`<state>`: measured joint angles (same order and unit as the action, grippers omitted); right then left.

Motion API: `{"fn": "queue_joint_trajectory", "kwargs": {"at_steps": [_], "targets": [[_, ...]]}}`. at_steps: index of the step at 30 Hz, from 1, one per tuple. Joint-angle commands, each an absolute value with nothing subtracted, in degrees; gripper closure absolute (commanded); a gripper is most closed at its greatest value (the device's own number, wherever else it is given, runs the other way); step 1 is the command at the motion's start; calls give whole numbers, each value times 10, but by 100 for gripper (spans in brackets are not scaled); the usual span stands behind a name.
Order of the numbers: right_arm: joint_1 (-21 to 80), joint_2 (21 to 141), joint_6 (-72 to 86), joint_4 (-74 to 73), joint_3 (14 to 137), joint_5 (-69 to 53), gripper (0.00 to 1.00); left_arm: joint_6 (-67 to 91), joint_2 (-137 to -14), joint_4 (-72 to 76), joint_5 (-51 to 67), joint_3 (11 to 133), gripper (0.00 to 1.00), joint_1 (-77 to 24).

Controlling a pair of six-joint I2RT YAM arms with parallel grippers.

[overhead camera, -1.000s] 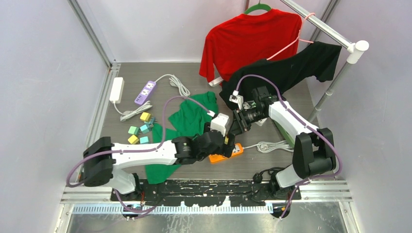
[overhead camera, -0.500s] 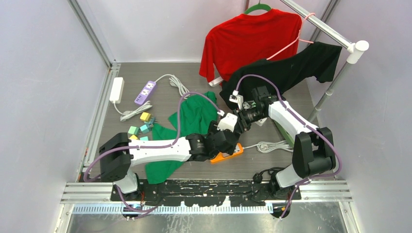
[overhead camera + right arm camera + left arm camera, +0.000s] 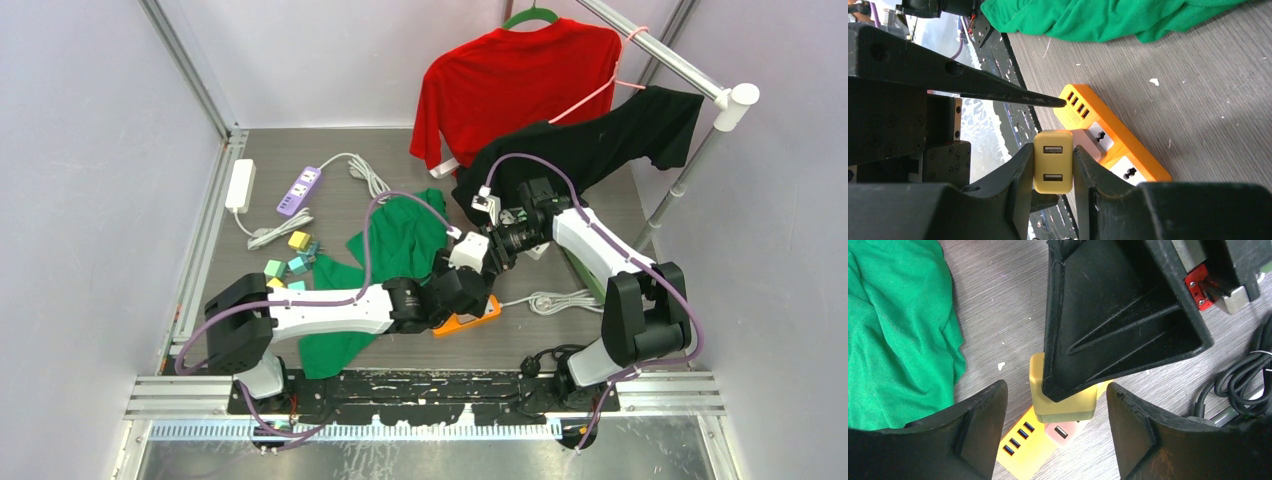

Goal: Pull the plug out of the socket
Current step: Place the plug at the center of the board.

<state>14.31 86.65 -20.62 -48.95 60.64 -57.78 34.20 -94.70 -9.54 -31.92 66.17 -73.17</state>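
Note:
A yellow plug [image 3: 1053, 170] with two USB ports is pinched between the fingers of my right gripper [image 3: 1053, 150], which is shut on it. It is held in the air above the orange socket strip [image 3: 1120, 145], with a pale block on the strip below. In the left wrist view the plug [image 3: 1064, 402] shows under a black right finger [image 3: 1118, 315], above the strip [image 3: 1023, 450]. My left gripper [image 3: 1055, 405] is open, one finger on each side of the yellow plug, touching nothing. From above, the strip [image 3: 470, 320] lies under both grippers.
A green cloth [image 3: 395, 250] lies just left of the strip. A white cable [image 3: 560, 300] runs off to its right and a black cable [image 3: 1243, 385] coils nearby. Farther left are coloured blocks [image 3: 285, 265] and a purple power strip [image 3: 300, 190]. Red [image 3: 515, 85] and black [image 3: 590, 150] shirts hang behind.
My left arm has stretched to the right and come down over the orange strip, its jaws narrowing a little. The right arm and the plug have stayed put.

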Motion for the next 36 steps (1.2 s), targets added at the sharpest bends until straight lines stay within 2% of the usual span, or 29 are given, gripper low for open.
{"fn": "queue_joint_trajectory", "kwargs": {"at_steps": [1, 8, 11, 14, 15, 17, 18, 23, 26, 29, 36], "targets": [[147, 867, -202, -492, 629, -599, 99, 359, -956, -59, -349, 668, 29, -731], [146, 868, -202, -493, 629, -600, 99, 369, -973, -63, -348, 675, 34, -731], [146, 869, -202, -493, 629, -599, 99, 370, -974, -67, -346, 674, 59, -731], [146, 870, -203, -494, 629, -599, 99, 369, -971, -63, -348, 668, 71, -731], [146, 870, -204, -493, 629, -599, 99, 367, -969, -61, -348, 666, 79, -731], [146, 870, -207, -495, 629, -599, 94, 360, -963, -55, -351, 659, 93, -731], [147, 869, -211, -498, 630, -599, 89, 358, -961, -55, -354, 655, 96, -731], [147, 863, -259, -528, 637, -599, 51, 355, -937, -63, -383, 625, 100, -731], [146, 857, -300, -553, 642, -599, 38, 359, -917, -88, -401, 606, 100, -731], [146, 850, -330, -564, 641, -602, 32, 370, -892, -115, -426, 583, 100, -731], [146, 850, -341, -564, 640, -598, 31, 400, -846, -244, -511, 567, 100, -726]]}}
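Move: The open left hand has the yellow plug, still pinched in the right hand's fingertips, about 2 cm below its hand point and otherwise level with it. The pink plug stands in the orange strip some 8 cm below the left hand and 3 cm back; the strip's own middle is about 3 cm back and 11 cm down. The green cloth is centred roughly 24 cm to the left, 4 cm ahead and 13 cm down. For the right hand, the yellow plug lies right at its hand point. The left hand sinks about 2 cm over the yellow plug, closes its fingers on it and holds there, while the right hand keeps its own pinch until the left has a grip. The right then opens and eases back about 1 cm, turning slightly counter-clockwise, and the left draws the plug clear of it, going some 8 cm left and dipping another couple of centimetres on the way, towards the green cloth and away from the orange strip, its left side tipping up a little. ##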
